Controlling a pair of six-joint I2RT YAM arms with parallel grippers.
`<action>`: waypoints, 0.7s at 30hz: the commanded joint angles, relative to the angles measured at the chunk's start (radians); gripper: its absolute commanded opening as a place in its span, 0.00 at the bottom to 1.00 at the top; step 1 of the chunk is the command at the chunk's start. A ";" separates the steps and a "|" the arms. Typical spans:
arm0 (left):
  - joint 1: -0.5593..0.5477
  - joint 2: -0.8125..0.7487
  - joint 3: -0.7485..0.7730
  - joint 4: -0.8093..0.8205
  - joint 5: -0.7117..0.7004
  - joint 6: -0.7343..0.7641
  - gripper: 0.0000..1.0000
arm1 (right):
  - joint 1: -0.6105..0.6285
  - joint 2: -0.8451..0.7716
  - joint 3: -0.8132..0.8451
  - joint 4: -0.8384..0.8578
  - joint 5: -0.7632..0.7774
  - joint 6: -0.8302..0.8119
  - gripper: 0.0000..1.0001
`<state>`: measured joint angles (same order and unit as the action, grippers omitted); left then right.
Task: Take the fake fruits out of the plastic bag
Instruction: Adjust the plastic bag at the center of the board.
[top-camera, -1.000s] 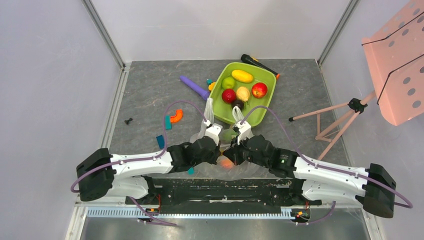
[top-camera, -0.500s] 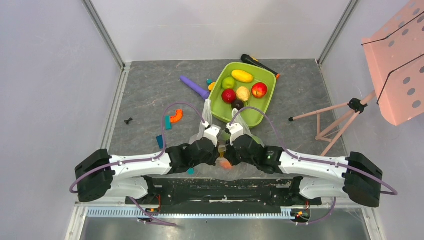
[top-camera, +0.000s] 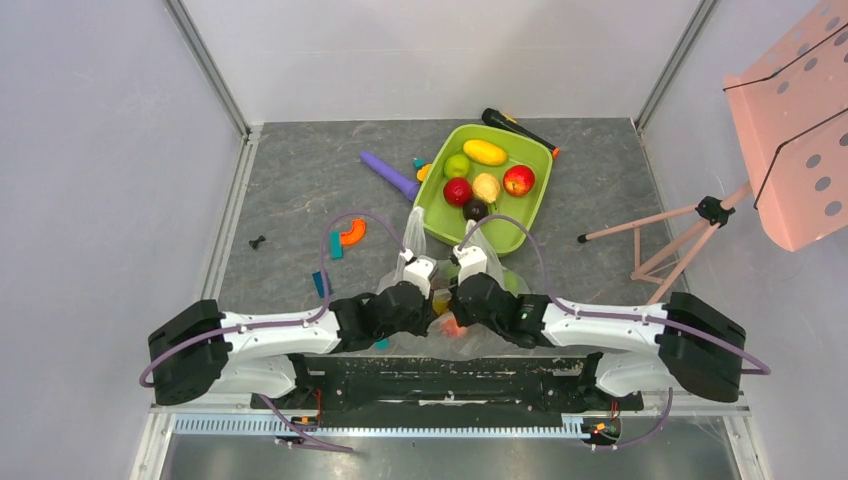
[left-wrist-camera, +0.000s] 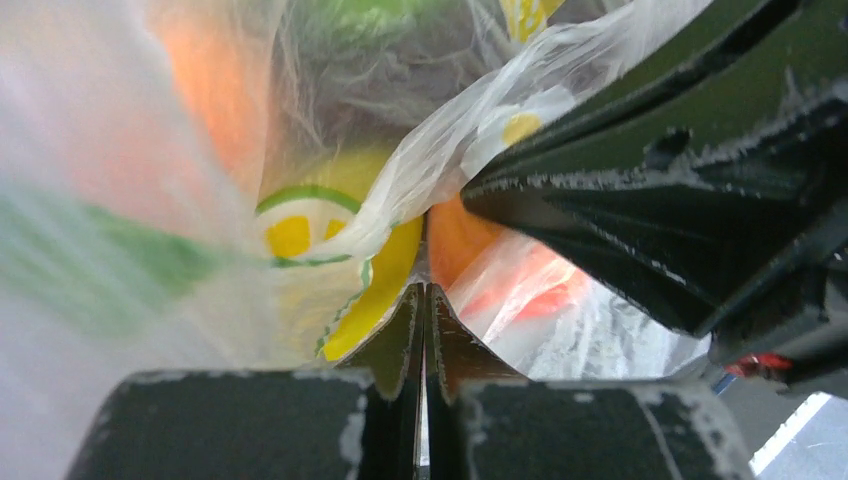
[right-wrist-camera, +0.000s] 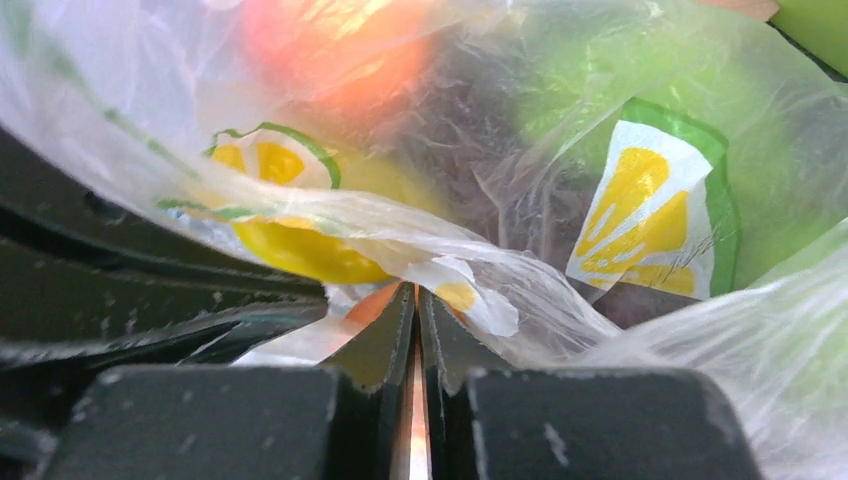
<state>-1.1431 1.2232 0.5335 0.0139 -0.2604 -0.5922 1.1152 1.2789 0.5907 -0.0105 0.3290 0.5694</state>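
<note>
The plastic bag lies crumpled between the arms at the near edge, both loop handles standing up. Inside it I see an orange fruit and a green fruit. My left gripper and right gripper meet tip to tip over the bag. The left gripper is shut on a fold of printed bag film, with an orange fruit blurred behind it. The right gripper is shut on bag film too, with an orange fruit and a green fruit beyond. Several fruits, among them a red one, lie outside the bag.
The loose fruits sit in a lime-green tray just beyond the bag. A purple stick, orange and teal blocks lie to the left. A pink stand occupies the right side, and a black tool lies behind the tray.
The right arm has lowered its gripper, keeping it close against the left one. Both grippers have shifted, and the bag handles have moved with them.
</note>
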 joint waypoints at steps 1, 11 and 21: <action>-0.002 -0.019 -0.044 0.035 -0.033 -0.054 0.02 | 0.003 0.059 -0.029 0.042 0.131 0.022 0.07; -0.002 0.011 -0.113 0.082 -0.060 -0.078 0.02 | 0.003 -0.056 -0.110 0.202 0.328 0.071 0.15; -0.002 0.045 -0.144 0.118 -0.059 -0.087 0.02 | -0.057 -0.198 -0.104 0.230 0.478 0.013 0.38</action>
<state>-1.1431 1.2583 0.4053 0.0944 -0.2874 -0.6186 1.0996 1.1034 0.4641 0.1871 0.7143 0.6239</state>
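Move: The right hand, in the bag's mouth, has the standing right handle roughly 12 cm ahead and 4 cm to its right, about level with the fingertips; the avocado in the green tray lies about 20 cm ahead and 3 cm right, and the bagged peach some 4 cm back, 1 cm left and 6 cm below. From the left hand, the left side of the bag's mouth is about 2 cm ahead, 6 cm left and 4 cm below, with the yellow fruit 3 cm straight ahead and 5 cm below. The right hand first dips a couple of centimetres while edging forward and right, then climbs out of the bag's mouth towards the right handle, ending about 5 cm higher, 5 cm farther forward and 5 cm farther right, its fingers spreading to a third open as the wrist tips up and swings clockwise, some 25 degrees in all. Meanwhile the left hand keeps its fingers shut and sinks about 4.5 cm beside the yellow fruit, drifting nearly 3 cm left against the left side of the bag's mouth. ##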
